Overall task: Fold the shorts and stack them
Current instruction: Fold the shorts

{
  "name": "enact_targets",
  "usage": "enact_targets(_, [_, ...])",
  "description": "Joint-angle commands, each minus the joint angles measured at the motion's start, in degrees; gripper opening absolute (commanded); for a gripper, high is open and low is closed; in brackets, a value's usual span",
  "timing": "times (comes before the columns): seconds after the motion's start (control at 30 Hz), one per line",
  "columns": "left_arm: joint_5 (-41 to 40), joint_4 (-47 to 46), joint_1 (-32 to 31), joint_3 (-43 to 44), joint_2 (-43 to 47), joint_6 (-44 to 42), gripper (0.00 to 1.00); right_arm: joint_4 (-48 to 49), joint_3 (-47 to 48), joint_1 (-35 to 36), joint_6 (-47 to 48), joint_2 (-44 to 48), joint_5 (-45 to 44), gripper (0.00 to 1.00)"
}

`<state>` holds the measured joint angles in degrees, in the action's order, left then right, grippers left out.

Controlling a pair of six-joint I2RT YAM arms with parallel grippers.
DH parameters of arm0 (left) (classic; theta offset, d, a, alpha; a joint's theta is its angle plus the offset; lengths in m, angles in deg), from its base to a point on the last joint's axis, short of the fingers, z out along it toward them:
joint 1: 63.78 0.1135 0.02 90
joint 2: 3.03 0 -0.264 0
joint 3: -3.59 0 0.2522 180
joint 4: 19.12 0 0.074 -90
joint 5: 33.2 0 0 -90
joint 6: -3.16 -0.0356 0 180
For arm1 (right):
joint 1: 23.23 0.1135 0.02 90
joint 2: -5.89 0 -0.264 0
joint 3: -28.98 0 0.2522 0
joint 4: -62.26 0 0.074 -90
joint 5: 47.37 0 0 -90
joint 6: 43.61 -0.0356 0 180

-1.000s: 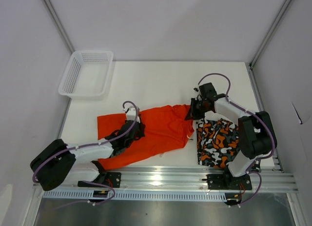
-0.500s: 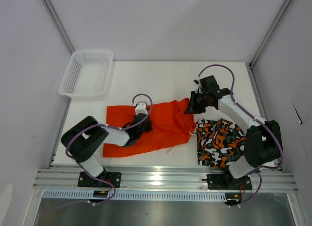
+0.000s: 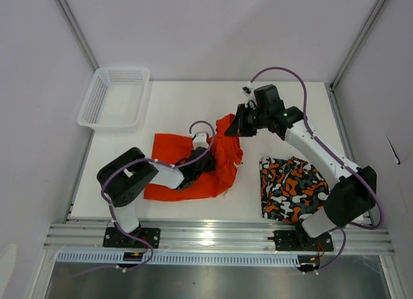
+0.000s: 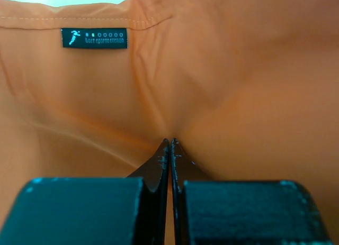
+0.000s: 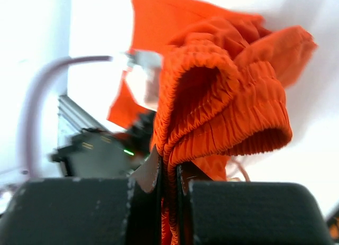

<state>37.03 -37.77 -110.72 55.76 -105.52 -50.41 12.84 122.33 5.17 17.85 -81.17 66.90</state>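
Observation:
The plain orange shorts (image 3: 216, 173) lie bunched mid-table. My left gripper (image 3: 200, 160) rests low on them; in the left wrist view it (image 4: 170, 145) is shut, pinching a fold of the orange fabric (image 4: 238, 97) below a small dark label (image 4: 94, 37). My right gripper (image 3: 237, 127) holds the shorts' right end lifted off the table. In the right wrist view it (image 5: 169, 168) is shut on the ribbed elastic waistband (image 5: 228, 102). The patterned shorts (image 3: 292, 189) lie folded at the front right, apart from both grippers.
A white mesh basket (image 3: 115, 97) stands at the back left corner. The metal rail (image 3: 219, 237) runs along the near edge. Frame posts and grey walls bound the white table (image 3: 193, 105).
My right gripper has moved left and up, lifting the waistband over the shorts. My left gripper has slid right with its pinch. The orange shorts have bunched narrower.

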Motion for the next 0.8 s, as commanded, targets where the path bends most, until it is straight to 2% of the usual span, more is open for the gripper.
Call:
enact_targets(0.0, [-1.41,2.52,-1.23,2.19,-1.47,3.12,0.02,2.17,6.27,1.83,-3.63,-0.91,1.83,0.00])
enact_targets(0.13, [-1.76,1.12,-1.58,0.97,-0.95,4.71,0.03,2.70,6.72,1.48,-6.27,-1.62,2.18,0.01])
enact_targets(0.23, [-2.03,2.51,-1.67,1.31,1.41,4.45,0.10,2.09,7.07,0.78,-6.27,-1.70,2.01,0.01])
enact_targets(0.27, [-2.20,4.00,-1.67,1.05,2.64,4.01,0.17,0.95,7.68,0.60,-5.92,-1.62,2.01,0.01])
enact_targets(0.33, [-2.64,5.41,-1.49,0.52,7.03,3.39,0.24,0.24,7.68,-0.71,-5.22,-1.18,2.70,0.01])
enact_targets(0.37, [-2.21,7.33,-0.79,-0.26,8.79,3.22,0.34,-0.02,7.25,-1.24,-5.13,-0.83,3.06,0.01])
enact_targets(0.43, [0.15,9.19,0.18,-1.14,13.78,3.13,0.42,-0.55,7.07,-2.56,-4.17,0.14,3.59,0.01])
enact_targets(0.5, [2.18,11.83,2.11,-1.67,17.23,3.30,0.54,-1.52,6.89,-3.26,-3.55,0.75,4.03,0.01])
enact_targets(0.67, [6.23,19.28,6.67,-5.96,30.39,2.86,0.67,-3.36,7.24,-4.67,-1.27,0.85,5.43,0.01])
enact_targets(0.77, [7.72,24.38,10.44,-7.91,38.38,2.25,0.71,-4.33,7.86,-5.02,-0.12,0.50,6.14,0.01])
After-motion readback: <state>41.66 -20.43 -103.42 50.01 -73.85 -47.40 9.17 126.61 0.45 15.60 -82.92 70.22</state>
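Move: The left hand's shut fingertips are down on the orange shorts, whose flat part centres about 8 cm to its left, level fore and aft; the black label lies some 9 cm straight ahead. The right hand already grips the raised waist end; from it the shorts' flat part is about 17 cm left, 6 cm back and 20 cm below, and the patterned stack some 23 cm right, 16 cm back. Left hand opens, rising about 11 cm off the flat shorts and swinging left, while the right keeps its pinch. ##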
